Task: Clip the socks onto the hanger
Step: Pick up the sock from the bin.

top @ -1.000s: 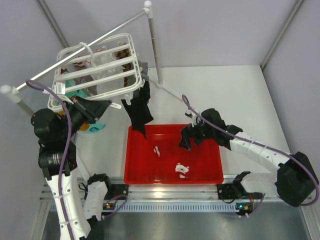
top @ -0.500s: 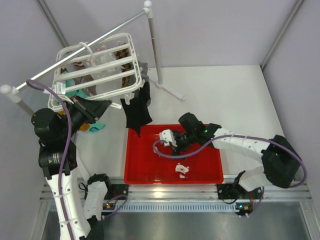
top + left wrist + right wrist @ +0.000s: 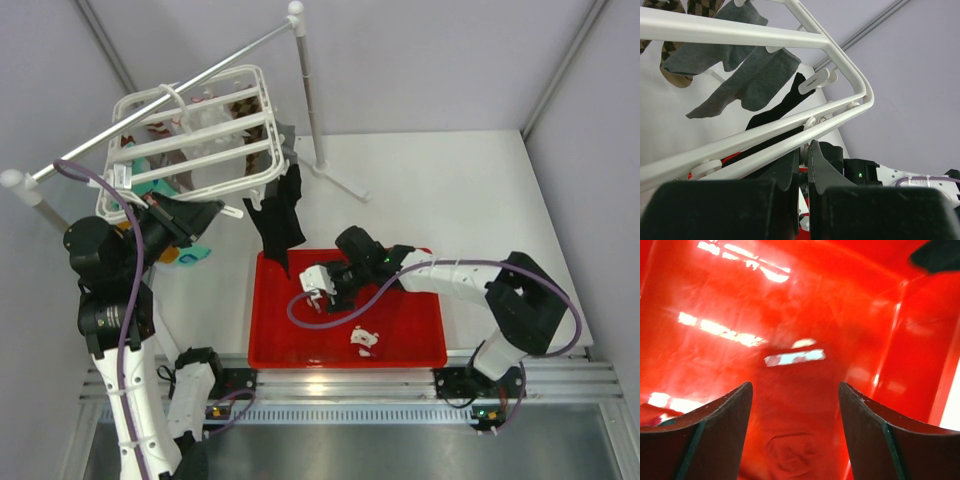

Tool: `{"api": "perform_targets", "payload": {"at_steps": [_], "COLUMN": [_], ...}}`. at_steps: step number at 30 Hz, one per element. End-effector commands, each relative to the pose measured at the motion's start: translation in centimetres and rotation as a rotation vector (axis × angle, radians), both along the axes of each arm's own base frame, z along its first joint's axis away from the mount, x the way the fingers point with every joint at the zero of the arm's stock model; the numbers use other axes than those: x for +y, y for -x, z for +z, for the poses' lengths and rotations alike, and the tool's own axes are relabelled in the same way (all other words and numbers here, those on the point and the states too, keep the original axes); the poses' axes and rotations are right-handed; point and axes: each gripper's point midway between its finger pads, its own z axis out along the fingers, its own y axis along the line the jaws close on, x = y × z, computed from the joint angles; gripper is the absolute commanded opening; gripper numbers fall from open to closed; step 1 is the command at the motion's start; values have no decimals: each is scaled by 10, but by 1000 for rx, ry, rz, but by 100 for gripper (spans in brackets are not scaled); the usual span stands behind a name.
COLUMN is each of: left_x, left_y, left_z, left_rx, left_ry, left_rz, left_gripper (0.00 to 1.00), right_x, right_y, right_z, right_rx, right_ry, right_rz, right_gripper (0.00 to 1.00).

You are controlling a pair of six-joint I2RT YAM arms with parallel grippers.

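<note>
The white hanger (image 3: 190,140) hangs from the rail at upper left. A black sock (image 3: 280,215) dangles from a clip at its right corner, also seen from below (image 3: 785,107). My left gripper (image 3: 205,213) is shut, its tips (image 3: 807,149) against the underside of the hanger's (image 3: 740,37) near rail. My right gripper (image 3: 320,288) is low inside the red bin (image 3: 420,355), jaws open (image 3: 795,387). Dark red sock fabric (image 3: 792,452) lies wrinkled on the bin floor between the fingers, untouched.
A metal rail (image 3: 200,65) on white-capped poles (image 3: 310,100) carries the hanger. Grey socks (image 3: 755,82) and patterned ones hang from other clips. A teal sock (image 3: 195,255) shows beside my left arm. A white tag (image 3: 362,340) lies in the bin.
My right arm swept left across the bin toward its left side and dropped lower, and its jaws narrowed somewhat. The left arm and hanger have not moved.
</note>
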Motion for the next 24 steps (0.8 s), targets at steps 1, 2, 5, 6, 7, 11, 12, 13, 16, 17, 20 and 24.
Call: {"api": "perform_targets", "payload": {"at_steps": [1, 2, 5, 6, 7, 11, 12, 13, 16, 17, 20, 24], "left_x": [2, 2, 2, 2, 2, 2, 2, 1, 1, 2, 2, 0], "left_y": [-2, -2, -3, -3, -4, -3, -2, -2, -2, -3, -3, -1], "left_z": [0, 1, 1, 2, 1, 4, 4, 5, 5, 4, 5, 6], "left_rx": [-19, -19, -21, -22, -20, -28, -27, -28, -27, -25, -29, -36], "left_ry": [-7, -6, -8, -7, -8, -11, -10, -11, -12, -10, -12, -15], "left_rz": [9, 11, 11, 8, 11, 9, 8, 6, 6, 6, 6, -2], "left_gripper": [0, 0, 0, 0, 0, 0, 0, 0, 0, 0, 0, 0], "right_x": [27, 27, 25, 23, 21, 12, 10, 10, 9, 9, 11, 27], "right_y": [-8, -8, -5, -4, -3, -1, 0, -1, 0, 0, 6, 10], "right_z": [17, 15, 1, -7, -12, -34, -37, -39, -42, -43, -21, 49], "right_rx": [-65, -66, -66, -66, -62, -43, -47, -54, -38, -26, 25, 79], "right_ry": [-75, -68, -28, -7, 8, 84, 92, 98, 118, 124, 82, -86], "right_rz": [45, 50, 76, 88, 96, 115, 124, 123, 131, 126, 83, -27], "right_gripper": [68, 67, 66, 65, 62, 54, 47, 45, 25, 19, 0, 0]}}
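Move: About 2 cm to the left of the right hand and 6 cm below it lies the label-striped end of the red sock, centred between the open fingers on the bin floor. The second red sock's white patch is roughly 9 cm to the right of the hand, 8 cm back and 6 cm lower; the hanging black sock is some 6 cm ahead, 9 cm left and 20 cm higher. From the left hand, the red sock's label end lies around 17 cm right, 6 cm back and 41 cm down. Sinking about 5 cm into the bin after drifting barely a centimetre left, the right hand tips its fingers a few degrees steeper and shuts them from about two-thirds open. The fingertips pinch the red sock beside its white label, then start back up by about 1 cm, keeping their grip. ##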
